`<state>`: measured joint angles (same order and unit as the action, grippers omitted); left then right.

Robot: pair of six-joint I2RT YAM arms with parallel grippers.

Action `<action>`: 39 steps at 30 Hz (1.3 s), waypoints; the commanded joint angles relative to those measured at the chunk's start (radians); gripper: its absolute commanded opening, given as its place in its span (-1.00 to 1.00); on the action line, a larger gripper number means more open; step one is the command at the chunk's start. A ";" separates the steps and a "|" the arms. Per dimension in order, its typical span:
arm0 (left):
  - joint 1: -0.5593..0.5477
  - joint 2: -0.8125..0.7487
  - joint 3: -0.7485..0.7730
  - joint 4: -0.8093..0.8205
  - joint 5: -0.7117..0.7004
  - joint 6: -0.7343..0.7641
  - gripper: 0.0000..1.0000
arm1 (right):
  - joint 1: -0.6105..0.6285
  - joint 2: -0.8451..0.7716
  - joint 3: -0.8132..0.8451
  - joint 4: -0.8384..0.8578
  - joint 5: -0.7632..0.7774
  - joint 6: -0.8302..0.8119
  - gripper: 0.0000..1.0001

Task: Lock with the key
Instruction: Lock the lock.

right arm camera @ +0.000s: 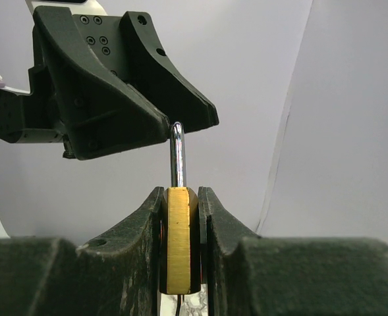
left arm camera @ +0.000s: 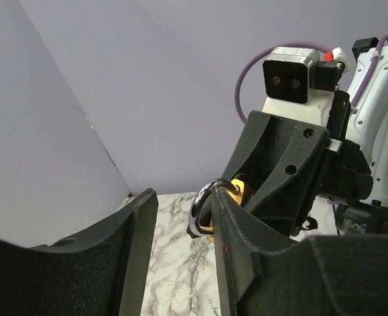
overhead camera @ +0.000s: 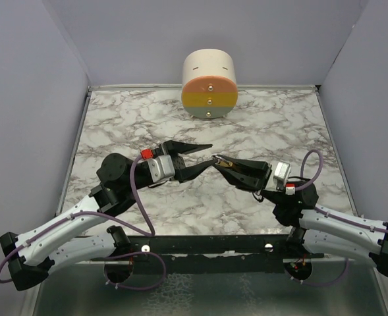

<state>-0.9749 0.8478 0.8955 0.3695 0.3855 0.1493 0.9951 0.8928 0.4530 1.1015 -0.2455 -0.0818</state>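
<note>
A brass padlock (right arm camera: 178,243) with a steel shackle (right arm camera: 177,155) is clamped edge-on between the fingers of my right gripper (right arm camera: 179,197), held above the table's middle (overhead camera: 221,162). My left gripper (overhead camera: 207,157) is open and empty, and faces the right one. Its lower finger (left arm camera: 246,250) lies right against the shackle (left arm camera: 199,212), and the brass body (left arm camera: 238,191) shows behind it. The upper finger (left arm camera: 138,224) stands apart from the lock. In the right wrist view the left gripper (right arm camera: 114,99) hangs just above and left of the shackle. No key is in view.
A cream drum (overhead camera: 209,84) with an orange, yellow and teal striped face stands at the back of the marble table (overhead camera: 134,125). Grey walls close in the left, right and back sides.
</note>
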 commanded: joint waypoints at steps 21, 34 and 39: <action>0.002 0.031 0.016 0.007 0.117 -0.003 -1.00 | 0.004 -0.006 0.013 0.045 -0.003 0.028 -0.97; 0.002 0.043 0.155 -0.141 -0.008 0.051 -1.00 | 0.005 -0.026 0.104 -0.316 0.049 0.042 0.65; 0.002 0.052 0.193 -0.192 -0.030 0.064 -1.00 | 0.005 -0.089 0.071 -0.333 0.113 0.049 0.75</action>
<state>-0.9707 0.9024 1.0340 0.1894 0.4023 0.1856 0.9951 0.8608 0.5369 0.8288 -0.2081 -0.0452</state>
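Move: The padlock, its body still pinched in the right hand, lies about 4 cm to the right of the left hand, some 2 cm back and 2 cm lower, its shackle facing the open left fingers. From the right hand the lock's middle is level front to back, about 1 cm to the left and 1 cm up. Two spare locks lie on the table roughly 17 cm ahead of the left hand and 43 cm below, one 3 cm left, the other 7 cm right. Left hand eases about 1 cm right and down, pinching the shackle; right fingers then open wide, releasing the body. ##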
